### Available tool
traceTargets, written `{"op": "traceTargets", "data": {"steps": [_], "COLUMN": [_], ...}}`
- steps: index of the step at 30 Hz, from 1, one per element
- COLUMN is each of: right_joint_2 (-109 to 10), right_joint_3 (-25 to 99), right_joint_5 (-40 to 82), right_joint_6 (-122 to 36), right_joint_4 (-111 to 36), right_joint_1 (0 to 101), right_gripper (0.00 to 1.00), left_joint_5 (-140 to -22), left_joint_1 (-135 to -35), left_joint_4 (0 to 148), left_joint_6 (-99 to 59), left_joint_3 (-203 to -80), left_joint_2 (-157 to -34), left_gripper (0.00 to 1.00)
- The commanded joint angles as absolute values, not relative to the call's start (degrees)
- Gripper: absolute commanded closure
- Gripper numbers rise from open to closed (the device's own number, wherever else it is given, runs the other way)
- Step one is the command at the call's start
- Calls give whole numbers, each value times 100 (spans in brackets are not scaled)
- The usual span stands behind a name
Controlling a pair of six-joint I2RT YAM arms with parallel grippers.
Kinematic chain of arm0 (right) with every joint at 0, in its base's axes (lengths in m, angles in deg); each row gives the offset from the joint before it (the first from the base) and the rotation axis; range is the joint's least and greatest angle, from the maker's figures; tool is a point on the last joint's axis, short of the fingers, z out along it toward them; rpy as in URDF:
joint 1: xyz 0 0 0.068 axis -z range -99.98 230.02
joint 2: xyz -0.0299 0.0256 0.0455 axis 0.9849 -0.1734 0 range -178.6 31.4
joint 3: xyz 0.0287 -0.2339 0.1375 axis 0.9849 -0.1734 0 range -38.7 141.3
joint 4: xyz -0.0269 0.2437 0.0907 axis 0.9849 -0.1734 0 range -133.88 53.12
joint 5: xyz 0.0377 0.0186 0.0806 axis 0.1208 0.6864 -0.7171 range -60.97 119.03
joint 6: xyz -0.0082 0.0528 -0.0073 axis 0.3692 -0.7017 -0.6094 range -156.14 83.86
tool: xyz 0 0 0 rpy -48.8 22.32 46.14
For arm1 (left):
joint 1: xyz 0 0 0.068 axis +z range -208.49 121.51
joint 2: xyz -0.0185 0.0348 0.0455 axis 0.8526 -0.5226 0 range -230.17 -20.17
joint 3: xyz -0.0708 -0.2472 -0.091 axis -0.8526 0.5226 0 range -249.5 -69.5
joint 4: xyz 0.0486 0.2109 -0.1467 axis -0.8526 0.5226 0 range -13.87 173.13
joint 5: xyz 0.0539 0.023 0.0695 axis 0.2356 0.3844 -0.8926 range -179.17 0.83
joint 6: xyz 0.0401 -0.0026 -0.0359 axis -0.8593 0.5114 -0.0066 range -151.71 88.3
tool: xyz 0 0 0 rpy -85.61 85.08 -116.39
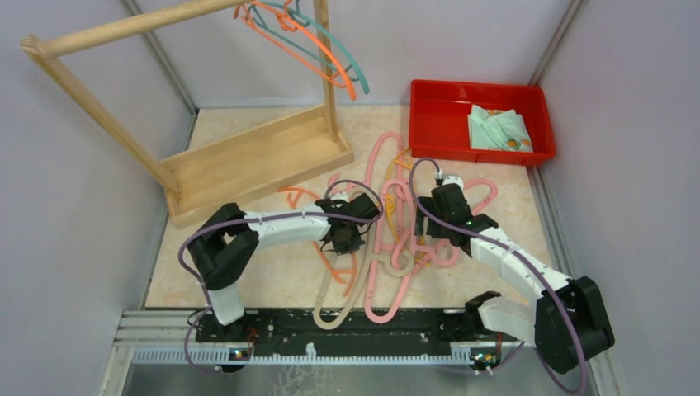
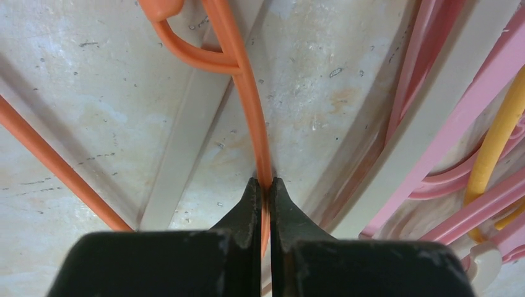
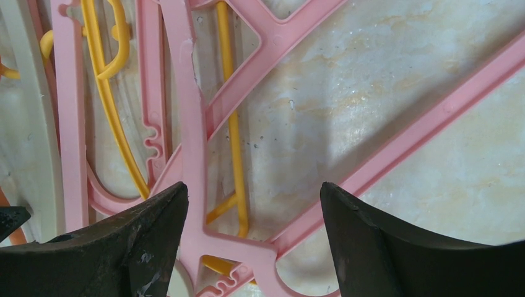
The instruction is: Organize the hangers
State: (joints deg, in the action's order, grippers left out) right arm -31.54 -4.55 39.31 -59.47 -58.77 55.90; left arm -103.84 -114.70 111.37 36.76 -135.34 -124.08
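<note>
A tangle of hangers [image 1: 388, 247] in pink, beige, orange and yellow lies on the table between the two arms. My left gripper [image 1: 340, 239] is down at the pile's left edge. In the left wrist view it [image 2: 265, 185] is shut on the thin bar of an orange hanger [image 2: 247, 93], which crosses a beige hanger [image 2: 186, 142]. My right gripper [image 1: 431, 216] hovers over the pile's right side. In its wrist view it [image 3: 254, 192] stands open above a pink hanger [image 3: 192, 136] and a yellow hanger [image 3: 234, 136], touching neither. Orange and teal hangers [image 1: 318, 45] hang on the wooden rack's pole.
The wooden rack's base [image 1: 248, 161] stands at the back left, with its uprights rising to the pole. A red tray [image 1: 429, 124] holding a folded cloth [image 1: 499, 130] sits at the back right. White walls close in both sides.
</note>
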Motion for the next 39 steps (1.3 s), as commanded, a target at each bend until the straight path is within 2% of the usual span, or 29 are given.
{"op": "traceTargets", "data": {"steps": [1, 10, 14, 19, 23, 31, 39], "right_joint_2": [-2981, -3150, -3198, -3357, -3450, -3575, -3740], "right_joint_3": [-452, -372, -297, 17, 381, 936, 1213], "right_joint_5": [3981, 4079, 4171, 4264, 4421, 4382, 4600], "right_joint_6": [-6031, -6056, -6050, -5936, -5795, -5706, -5687], "right_joint_4": [-5665, -5607, -5587, -5709, -5855, -6091, -6212], "right_joint_1": [5646, 5646, 5646, 5646, 5646, 5646, 5646], "right_gripper": [21, 22, 22, 22, 22, 23, 24], "left_joint_5": [-10724, -11137, -11627, -12601, -13171, -12211, -11186], "left_joint_1": [-11497, -11871, -11870, -11852, -11718, -10192, -9220], "left_joint_4": [11026, 11319, 10971, 11194, 10595, 9075, 8469], "left_joint_6": [3178, 2295, 2184, 2239, 1684, 510, 216], "left_joint_3": [-13388, -13718, -13618, -14241, -14477, -15167, -16057], "left_joint_2": [-11985, -10037, -9356, -9143, -8987, -9161, -9719], "left_gripper": [100, 100, 100, 100, 100, 100, 100]}}
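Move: The left hand already pinches the last orange hanger's bar at the table. Its goal is the rail spot just left of the hung orange and teal hangers, about 25 cm ahead, 14 cm left and 48 cm above. Those hangers are some 25 cm ahead, 7 cm left and 38 cm up; the rack's tray is about 22 cm ahead, 23 cm left, at table height. From the right hand, the spot is roughly 20 cm ahead, 33 cm left and 44 cm up. Keeping its shut grip on the orange hanger, the left hand lifts it almost straight up off the table for the first 20 cm, then keeps climbing while swinging forward and left towards the rail, about 40 cm up and 16 cm forward in all, the wrist tipping up some 60 degrees so the fingers turn from pointing down to pointing forward. Late on, the right hand, still open and empty, rises about 6 cm and eases some 5 cm forward above the pink hangers. ##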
